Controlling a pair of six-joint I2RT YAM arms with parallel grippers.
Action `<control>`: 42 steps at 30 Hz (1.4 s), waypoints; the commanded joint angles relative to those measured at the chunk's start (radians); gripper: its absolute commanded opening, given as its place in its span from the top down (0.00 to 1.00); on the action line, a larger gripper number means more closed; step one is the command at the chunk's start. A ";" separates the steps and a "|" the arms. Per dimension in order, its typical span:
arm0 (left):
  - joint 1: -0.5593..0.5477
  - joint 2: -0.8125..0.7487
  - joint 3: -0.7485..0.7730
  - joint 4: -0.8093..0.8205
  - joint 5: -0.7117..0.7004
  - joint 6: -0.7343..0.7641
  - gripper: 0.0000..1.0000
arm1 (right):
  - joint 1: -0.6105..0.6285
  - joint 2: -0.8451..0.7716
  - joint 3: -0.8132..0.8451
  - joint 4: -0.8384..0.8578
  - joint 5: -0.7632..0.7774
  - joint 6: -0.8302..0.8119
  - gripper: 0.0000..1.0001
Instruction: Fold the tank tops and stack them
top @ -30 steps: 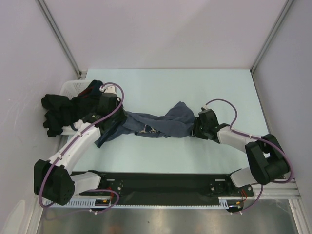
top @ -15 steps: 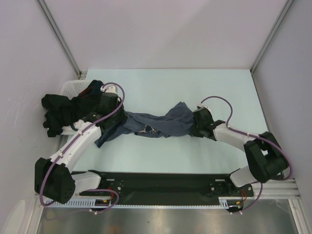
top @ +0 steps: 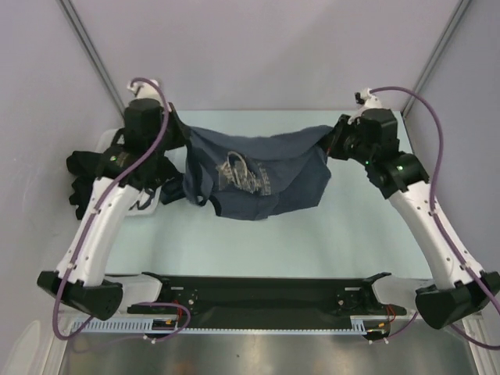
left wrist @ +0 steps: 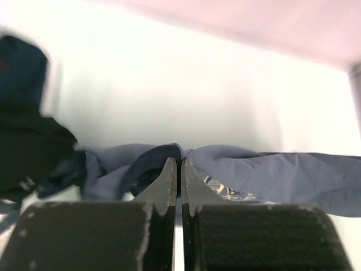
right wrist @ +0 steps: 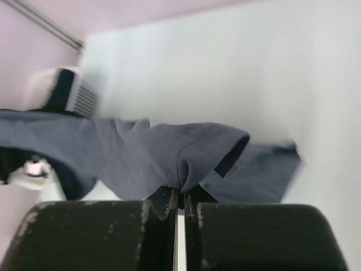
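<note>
The slate blue-grey tank top (top: pixel 262 172) hangs stretched in the air between my two grippers, its white logo facing the camera. My left gripper (top: pixel 178 131) is shut on its left corner; in the left wrist view (left wrist: pixel 179 162) the cloth (left wrist: pixel 271 175) runs off to the right. My right gripper (top: pixel 334 137) is shut on its right corner; in the right wrist view (right wrist: pixel 180 191) a fold of the cloth (right wrist: pixel 141 155) bunches at the tips. The black tank top (top: pixel 94 176) lies crumpled at the left, over a basket.
A white basket (top: pixel 117 141) stands at the far left of the pale green table (top: pixel 344 226); it also shows in the right wrist view (right wrist: pixel 67 93). Grey walls close in the left, back and right.
Both arms have risen and moved apart toward the back. The blue-grey top, bunched on the table before, is now lifted and spread out between them.
</note>
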 commanded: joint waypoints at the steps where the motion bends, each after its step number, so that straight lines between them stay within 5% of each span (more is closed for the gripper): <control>1: 0.001 -0.089 0.195 -0.158 -0.109 0.048 1.00 | 0.005 -0.093 0.138 -0.119 -0.075 -0.037 1.00; 5: 0.001 -0.188 0.410 -0.247 -0.110 0.068 1.00 | 0.005 -0.217 0.264 -0.163 -0.145 -0.017 1.00; 16: 0.001 -0.512 0.311 -0.182 0.103 -0.001 1.00 | 0.003 -0.489 0.270 -0.240 -0.311 0.106 1.00; 22: 0.001 -0.352 0.239 -0.076 0.149 0.002 1.00 | 0.005 -0.405 0.276 -0.278 -0.179 0.046 1.00; 26: 0.001 -0.207 0.154 0.023 0.149 0.002 1.00 | -0.004 -0.238 0.214 -0.277 0.047 -0.001 1.00; 35: -0.001 0.118 -0.217 0.452 0.209 -0.068 1.00 | -0.273 -0.037 -0.162 0.119 -0.119 0.049 1.00; 39: -0.001 0.340 -0.154 0.533 0.224 -0.085 1.00 | -0.351 0.110 -0.172 0.235 -0.125 0.062 1.00; 42: -0.001 0.573 0.031 0.526 0.238 -0.082 1.00 | -0.414 0.274 -0.123 0.304 -0.168 0.084 1.00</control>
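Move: Both grippers hold the dark blue tank top. Its hanging middle is about 17 cm right of the left gripper and 18 cm left of the right, a few cm nearer the base and 14 cm lower. Clear table lies some 17 cm ahead, 15 right and 32 below the left gripper, and 19 ahead, 17 left and 30 below the right. The basket stands about 25 cm left and 7 ahead of the left gripper, 28 below. Keep both grippers shut on the tank top and fling it: swing them up and back towards the bases, over 20 cm each way, with the fingers tipping upward. Then sweep forward and steeply down some 35 cm, drifting right, fingers tipping down again, to finish lower and farther out over the table, the right gripper drawing slightly wider. ##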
